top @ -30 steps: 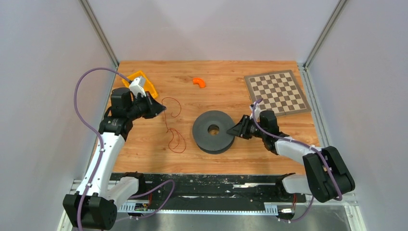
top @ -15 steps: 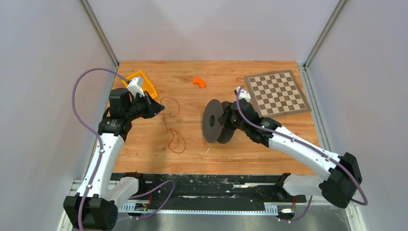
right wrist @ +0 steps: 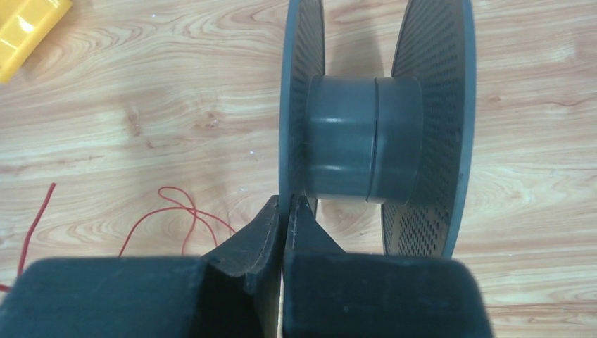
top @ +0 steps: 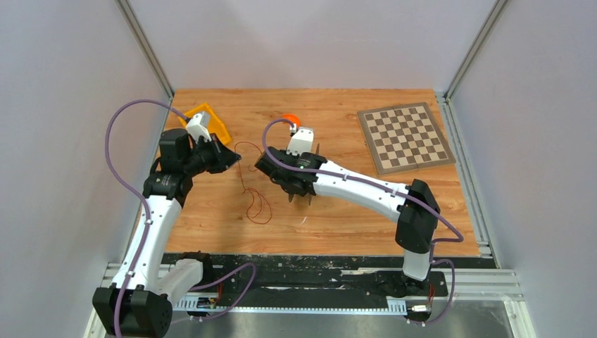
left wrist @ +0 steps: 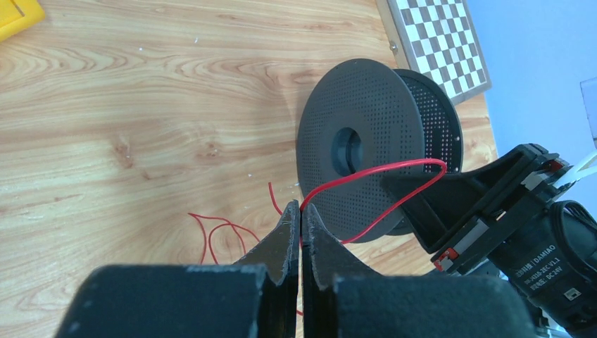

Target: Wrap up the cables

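The cable is a thin red wire (top: 258,205) lying in loose loops on the wooden table. My left gripper (left wrist: 300,210) is shut on one strand of the wire (left wrist: 394,167), which arcs up across the face of a dark grey perforated spool (left wrist: 366,98) and back down. The spool (right wrist: 362,141) stands upright on its edge, and my right gripper (right wrist: 287,201) is shut on the rim of its left flange. Seen from above, my left gripper (top: 232,159) sits left of the right gripper (top: 292,184), and the right arm hides most of the spool.
An orange-yellow tray (top: 209,121) lies at the back left behind the left arm. A small orange piece (top: 290,118) sits at the back centre. A chessboard (top: 405,137) lies at the back right. The right arm stretches diagonally across the table's middle.
My right gripper closed on the spool, tipped it from flat to upright and carried it left toward the wire. The left gripper stayed put, holding the wire.
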You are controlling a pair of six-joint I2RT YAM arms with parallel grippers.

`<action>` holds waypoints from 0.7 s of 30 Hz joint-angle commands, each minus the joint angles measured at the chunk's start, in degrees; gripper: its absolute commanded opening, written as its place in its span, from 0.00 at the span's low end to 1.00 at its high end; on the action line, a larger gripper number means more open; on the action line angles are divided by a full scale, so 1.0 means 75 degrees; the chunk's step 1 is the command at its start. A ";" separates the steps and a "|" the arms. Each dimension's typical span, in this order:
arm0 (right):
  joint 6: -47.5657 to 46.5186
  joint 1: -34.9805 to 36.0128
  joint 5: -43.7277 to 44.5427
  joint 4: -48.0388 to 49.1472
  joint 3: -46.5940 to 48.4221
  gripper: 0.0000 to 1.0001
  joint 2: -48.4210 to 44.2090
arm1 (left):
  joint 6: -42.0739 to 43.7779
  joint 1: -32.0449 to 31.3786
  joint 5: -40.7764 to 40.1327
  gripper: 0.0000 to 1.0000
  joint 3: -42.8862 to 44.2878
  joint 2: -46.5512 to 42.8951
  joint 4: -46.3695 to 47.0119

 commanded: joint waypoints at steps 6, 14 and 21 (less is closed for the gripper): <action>0.0303 -0.0092 -0.0021 -0.1566 0.0184 0.12 0.0479 | 0.0037 0.0053 -0.0040 0.00 0.0079 -0.0174 0.0097; -0.0438 -0.0087 -0.0350 -0.0732 0.0031 0.26 -0.0095 | 0.0078 0.0060 -0.0027 0.00 0.0074 -0.0168 0.0078; -0.0972 -0.0095 -0.0509 0.0005 -0.0324 0.26 -0.0607 | 0.0089 0.0061 -0.0063 0.00 0.0073 -0.0176 0.0077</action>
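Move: The spool, held on edge with its left flange pinched near the rim in the right fingers, has its middle some 3 cm ahead, 3 cm to the right and 6 cm below the right hand. On the table, roughly 15 cm lower than that hand, the orange pipe lies about 19 cm straight ahead, and the red cable's tangle 9 cm left and 6 cm back. From the left hand, the spool's middle is about 16 cm right, 2 cm ahead and 13 cm below. Set the spool down on its rims with the right gripper: lower it about 3 cm while easing some 2 cm to the right and a little back, rolling the hand's left side down and tipping the fingers down, some 10 degrees altogether. Part the fingers about a quarter of the way during the descent, ending astride the left flange. Keep the left gripper still, shut on the red cable. ##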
